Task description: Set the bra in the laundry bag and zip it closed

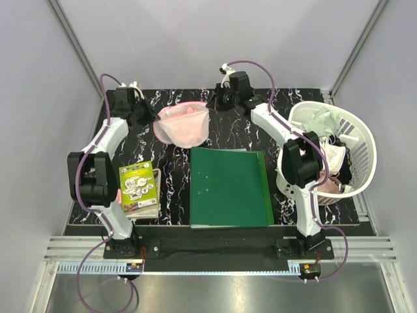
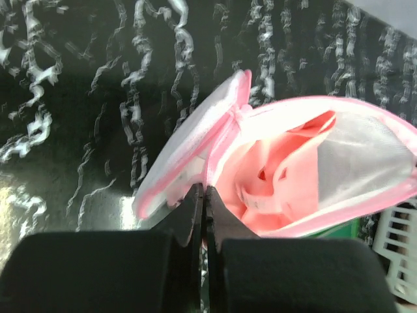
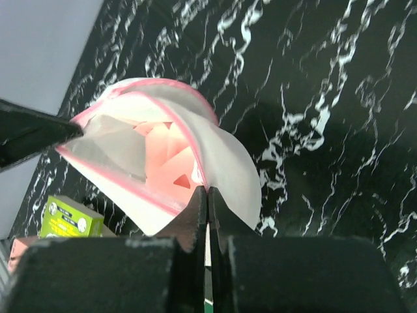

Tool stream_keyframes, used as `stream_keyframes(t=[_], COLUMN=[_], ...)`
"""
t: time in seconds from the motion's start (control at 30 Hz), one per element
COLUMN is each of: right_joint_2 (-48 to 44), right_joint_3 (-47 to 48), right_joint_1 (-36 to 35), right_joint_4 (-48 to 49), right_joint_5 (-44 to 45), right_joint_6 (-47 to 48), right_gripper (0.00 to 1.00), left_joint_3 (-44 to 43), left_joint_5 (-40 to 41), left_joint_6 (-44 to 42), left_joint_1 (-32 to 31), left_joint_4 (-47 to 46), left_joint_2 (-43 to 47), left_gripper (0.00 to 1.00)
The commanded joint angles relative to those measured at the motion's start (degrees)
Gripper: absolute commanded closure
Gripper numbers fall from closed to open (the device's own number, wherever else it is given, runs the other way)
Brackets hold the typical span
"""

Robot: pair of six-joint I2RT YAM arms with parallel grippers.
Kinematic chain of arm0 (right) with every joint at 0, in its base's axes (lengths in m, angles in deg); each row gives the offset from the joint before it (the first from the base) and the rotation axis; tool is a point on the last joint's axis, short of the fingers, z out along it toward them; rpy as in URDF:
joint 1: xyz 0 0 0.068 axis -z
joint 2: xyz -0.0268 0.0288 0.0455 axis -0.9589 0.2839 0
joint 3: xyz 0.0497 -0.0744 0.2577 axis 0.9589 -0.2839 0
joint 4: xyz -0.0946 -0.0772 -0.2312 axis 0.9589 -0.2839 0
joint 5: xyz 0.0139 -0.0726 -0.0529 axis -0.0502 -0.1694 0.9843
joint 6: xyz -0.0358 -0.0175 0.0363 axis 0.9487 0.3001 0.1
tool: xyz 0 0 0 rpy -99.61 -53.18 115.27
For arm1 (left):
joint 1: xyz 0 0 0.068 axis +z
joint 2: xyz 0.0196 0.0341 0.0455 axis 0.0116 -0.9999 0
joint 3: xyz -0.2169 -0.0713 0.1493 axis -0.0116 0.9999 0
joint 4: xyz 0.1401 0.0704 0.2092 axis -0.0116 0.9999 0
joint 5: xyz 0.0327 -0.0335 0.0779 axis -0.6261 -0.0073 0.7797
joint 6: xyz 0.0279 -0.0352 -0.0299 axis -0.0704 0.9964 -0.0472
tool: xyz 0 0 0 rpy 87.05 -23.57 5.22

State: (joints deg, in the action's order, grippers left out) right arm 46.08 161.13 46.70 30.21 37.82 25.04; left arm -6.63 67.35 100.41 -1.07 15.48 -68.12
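Note:
The laundry bag [image 1: 184, 124], white mesh with a pink rim, hangs between my two grippers at the back of the table, its mouth gaping. The pink bra [image 2: 273, 182] lies folded inside it and also shows through the opening in the right wrist view [image 3: 163, 153]. My left gripper [image 2: 205, 190] is shut on the pink rim at the bag's left end [image 1: 155, 119]. On the opposite end, my right gripper [image 3: 208, 190] is shut on the rim where the mesh wall [image 3: 231, 163] folds over. The left gripper's fingers [image 3: 32, 130] reach into the right wrist view from the left.
A green folder [image 1: 229, 187] lies flat in the middle foreground. A white slatted basket [image 1: 339, 153] holding clothes stands at the right beside the right arm. A green booklet on a stack [image 1: 138, 188] lies by the left arm. Black marbled tabletop [image 3: 326, 130] lies below the bag.

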Motion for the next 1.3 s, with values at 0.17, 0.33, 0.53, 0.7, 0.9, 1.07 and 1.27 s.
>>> stream_keyframes(t=[0.17,0.33,0.53,0.7,0.9,1.07,1.27], right_joint_2=[1.9,2.6,-1.1,10.9,12.6,16.4,17.3], right_joint_3=[8.7,9.0,3.2,20.5,20.1,23.6,25.4], right_joint_1=[-0.9,-1.7,-3.4,-3.8,-5.4,-5.4,-5.0], right_joint_4=[-3.3,-3.5,3.5,-6.3,-5.0,-6.4,-8.6], right_joint_5=[-4.5,-6.0,-3.2,-5.5,-1.7,-2.1,-1.4], right_joint_6=[0.7,0.2,-0.2,-0.9,-1.4,-1.2,1.4], right_gripper=[1.00,1.00,1.00,1.00,1.00,1.00,1.00], left_joint_3=[7.9,11.6,15.5,-0.2,17.4,19.2,22.4], left_joint_5=[5.1,13.4,17.7,10.8,15.2,10.2,5.9], left_joint_6=[0.7,1.0,1.0,0.5,6.8,9.5,12.9], left_joint_1=[-0.5,-0.9,-0.9,-0.7,-3.7,-2.9,2.7], left_joint_4=[-3.2,-4.5,-8.1,2.9,-12.5,-14.8,-15.5], left_joint_2=[7.3,14.2,20.7,9.4,16.0,12.1,15.7], left_gripper=[1.00,1.00,1.00,1.00,1.00,0.92,0.34])
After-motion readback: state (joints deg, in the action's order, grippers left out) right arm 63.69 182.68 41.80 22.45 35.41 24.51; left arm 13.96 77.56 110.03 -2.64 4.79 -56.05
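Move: Both hands already pinch the laundry bag's rim, with the bra inside: from the left hand about 11 cm right, roughly level ahead and some 9 cm below; from the right hand about 9 cm left, 5 cm back and 10 cm below. From the left hand the green folder's middle lies 26 cm back and 27 cm right, and the yellow-green book 27 cm back and 6 cm left, both some 14 cm below. Left bobs the bag, ends 5 cm back and opens; right keeps its rim, 7 cm left and lower. ##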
